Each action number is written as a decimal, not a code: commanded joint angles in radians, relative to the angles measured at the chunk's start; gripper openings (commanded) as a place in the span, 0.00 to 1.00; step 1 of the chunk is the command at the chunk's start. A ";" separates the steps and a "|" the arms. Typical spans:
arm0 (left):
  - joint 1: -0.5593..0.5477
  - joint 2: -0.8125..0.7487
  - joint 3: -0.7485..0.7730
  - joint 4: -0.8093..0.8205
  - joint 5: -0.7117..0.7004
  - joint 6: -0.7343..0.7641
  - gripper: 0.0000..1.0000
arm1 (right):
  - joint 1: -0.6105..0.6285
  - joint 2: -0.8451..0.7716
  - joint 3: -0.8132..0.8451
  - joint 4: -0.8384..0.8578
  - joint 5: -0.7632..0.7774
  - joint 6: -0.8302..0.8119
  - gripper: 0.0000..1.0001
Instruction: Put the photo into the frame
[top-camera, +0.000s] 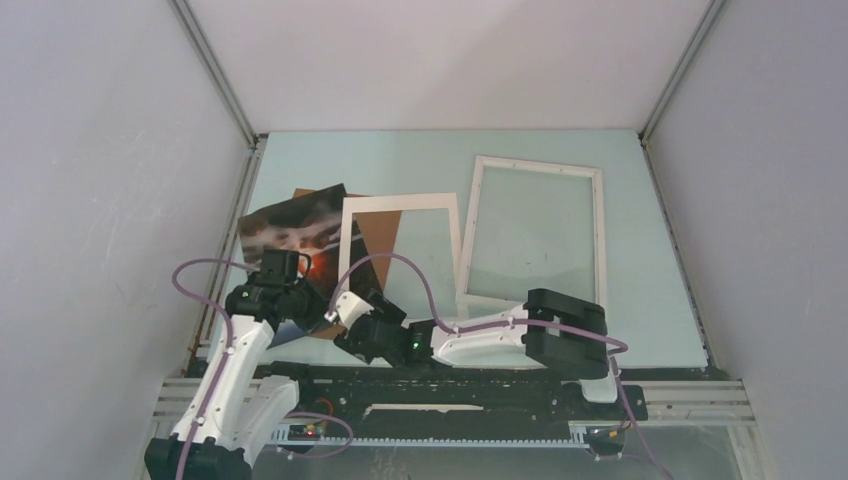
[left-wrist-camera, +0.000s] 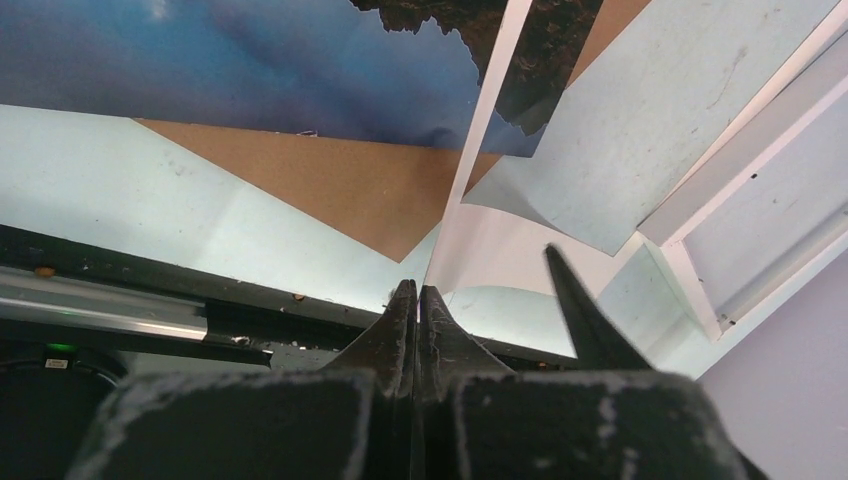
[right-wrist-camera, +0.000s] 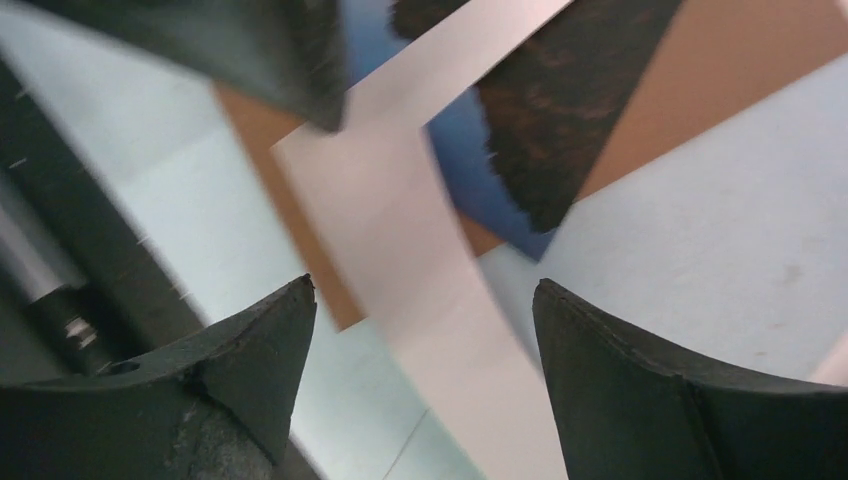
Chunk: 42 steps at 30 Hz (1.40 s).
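Note:
The photo (top-camera: 285, 230), a dark sky print with a red glow, lies tilted at the left on the brown backing board (top-camera: 382, 225). Over both lies a white paper mat border (top-camera: 400, 202) with an open window. The white frame (top-camera: 603, 240) with its clear pane lies flat to the right. My left gripper (left-wrist-camera: 418, 290) is shut on the mat's near edge (left-wrist-camera: 490, 130), which rises off the table. Beside it my right gripper (right-wrist-camera: 425, 300) stands open, the white strip (right-wrist-camera: 440, 300) passing between its fingers without contact. The two grippers meet at the mat's near left corner (top-camera: 335, 312).
Grey walls close in the table on the left, back and right. The arm rail (top-camera: 450, 395) runs along the near edge. A purple cable (top-camera: 400, 262) loops over the mat. The frame's corner (left-wrist-camera: 700, 290) shows right of the left gripper.

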 joint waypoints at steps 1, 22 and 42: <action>-0.003 -0.025 0.053 -0.013 0.020 -0.012 0.00 | 0.020 0.046 0.049 0.108 0.266 -0.121 0.85; -0.003 -0.073 0.227 -0.082 0.018 0.032 0.02 | 0.067 0.036 0.063 0.239 0.337 -0.186 0.21; -0.003 -0.270 0.689 -0.070 -0.319 0.226 1.00 | -0.321 -0.645 -0.161 0.107 -0.239 0.390 0.00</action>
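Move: At the left hand's shut fingertips is the lifted near-left corner of the white mat, about 5 cm to the right hand's left and a little higher. The mat's near strip runs between the right hand's open fingers, the spot to grip some 2 cm ahead and 1 cm left. From that hand the photo lies about 12 cm ahead, 8 cm left and 5 cm lower; the frame some 18 cm ahead and 35 cm right. Easing about 2 cm forward, the right hand closes and pinches the mat's near strip by the corner, while the left still holds the corner and lifts it slightly. The left then opens wide, lets go, rises over 25 cm and tips up some 50 degrees. The right lifts the mat about 26 cm, rolling its left side up, finally swinging right and forward. ##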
